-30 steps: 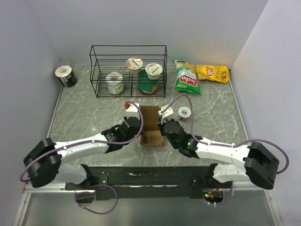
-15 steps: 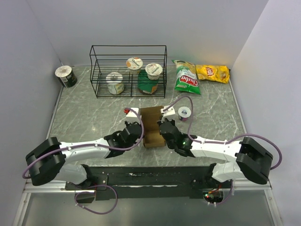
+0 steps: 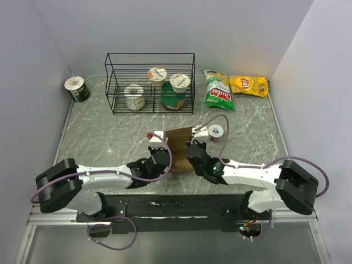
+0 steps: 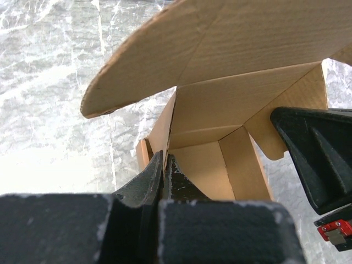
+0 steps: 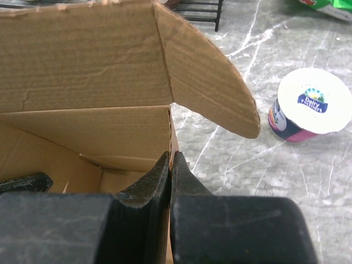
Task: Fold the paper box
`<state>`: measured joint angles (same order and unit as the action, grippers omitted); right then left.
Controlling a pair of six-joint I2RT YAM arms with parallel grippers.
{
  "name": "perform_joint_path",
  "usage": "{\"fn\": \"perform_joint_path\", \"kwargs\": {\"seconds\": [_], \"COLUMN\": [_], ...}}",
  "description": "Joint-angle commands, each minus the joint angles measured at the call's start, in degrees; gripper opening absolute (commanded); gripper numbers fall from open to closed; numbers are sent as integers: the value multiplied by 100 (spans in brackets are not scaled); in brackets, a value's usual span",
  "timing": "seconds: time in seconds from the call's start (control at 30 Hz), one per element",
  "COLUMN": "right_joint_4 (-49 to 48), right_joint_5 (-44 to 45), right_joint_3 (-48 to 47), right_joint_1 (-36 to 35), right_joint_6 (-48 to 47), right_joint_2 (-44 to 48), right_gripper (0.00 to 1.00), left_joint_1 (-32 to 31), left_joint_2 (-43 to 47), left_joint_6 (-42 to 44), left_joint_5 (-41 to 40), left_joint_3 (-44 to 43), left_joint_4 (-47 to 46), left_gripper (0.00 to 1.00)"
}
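Observation:
The paper box [image 3: 179, 146] is plain brown cardboard, open on top, and stands mid-table between my two arms. Its tall back panel with rounded side flaps stands above the walls [image 4: 220, 110] [image 5: 82, 71]. My left gripper [image 3: 161, 157] [image 4: 165, 164] is shut on the box's left wall, one finger inside and one outside. My right gripper [image 3: 192, 154] [image 5: 171, 160] is shut on the right wall in the same way. Each wrist view shows the other gripper's black finger at the opposite wall.
A yogurt cup [image 3: 216, 132] [image 5: 311, 104] stands just right of the box. A black wire rack [image 3: 149, 82] holding yogurt cups stands at the back. Two chip bags [image 3: 218, 91] [image 3: 248, 85] lie at the back right, and a can [image 3: 77, 89] at the back left.
Both wrists have turned a little over the box. The box's back panel has risen from lying back to standing more upright. Both grips have stayed shut.

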<state>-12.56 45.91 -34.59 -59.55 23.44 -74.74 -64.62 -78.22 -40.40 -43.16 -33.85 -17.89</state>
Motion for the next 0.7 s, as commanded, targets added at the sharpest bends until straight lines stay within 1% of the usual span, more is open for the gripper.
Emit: {"fn": "perform_joint_path", "kwargs": {"seconds": [0.0,0.03,0.07,0.13,0.17,0.23,0.4,0.5,0.53,0.6,0.63,0.67], "right_joint_4": [341,385,455,665,736,842,790,842,930,1140,1202,1229], "right_joint_5": [-513,-522,-522,-513,-496,-417,-407,-469,-478,-460,-443,-434], "right_joint_3": [128,137,137,119,128,145,417,558,576,646,690,803], "right_joint_1": [-241,-250,-250,-259,-276,-277,-277,-285,-277,-285,-311,-320], "right_joint_6": [678,723,775,881,925,1004,978,1004,1031,1101,1101,1110], "right_joint_2": [100,109,117,161,179,327,715,934,1057,1215,1460,1610], "right_gripper": [1,6,9,22,25,34,42,52,61,69,75,77], "left_joint_1": [-296,-349,-367,-428,-463,-542,-683,-710,-719,-736,-745,-745], "left_joint_2": [-194,-203,-220,-247,-308,-361,-467,-467,-467,-449,-449,-440], "left_joint_6": [-495,-521,-565,-583,-591,-609,-530,-442,-425,-407,-390,-398], "left_joint_5": [352,317,291,229,194,53,-289,-378,-386,-404,-404,-439], "left_joint_3": [229,255,256,264,256,203,124,124,124,133,133,115], "left_joint_4": [312,339,391,435,453,610,919,980,1015,1007,1024,1050], "left_gripper": [1,1,1,1,1,1,1,1,1,1,1,1]}}
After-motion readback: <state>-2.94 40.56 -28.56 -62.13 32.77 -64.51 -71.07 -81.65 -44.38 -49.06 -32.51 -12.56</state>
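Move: Both grippers pinch the paper box's side walls by their upper edges. From the left gripper the box's middle is about 5 cm to the right, roughly level fore and aft and 4 cm below; from the right gripper it is some 4 cm left, likewise level and 4 cm below. The raised lid flap is about 4 cm ahead of the left gripper, 5 cm right and 3 cm above. The yogurt tub lies some 7 cm ahead of the right gripper, 9 cm right and 6 cm below. Keep the left gripper shut on the box's left wall and bring it down about 4 cm and back 3 cm, lowering the box towards the table. Draw the right gripper back some 4 cm and down 2 cm beside it, opening its fingers wide to let go of the right wall while its fingertips tip slightly down. ##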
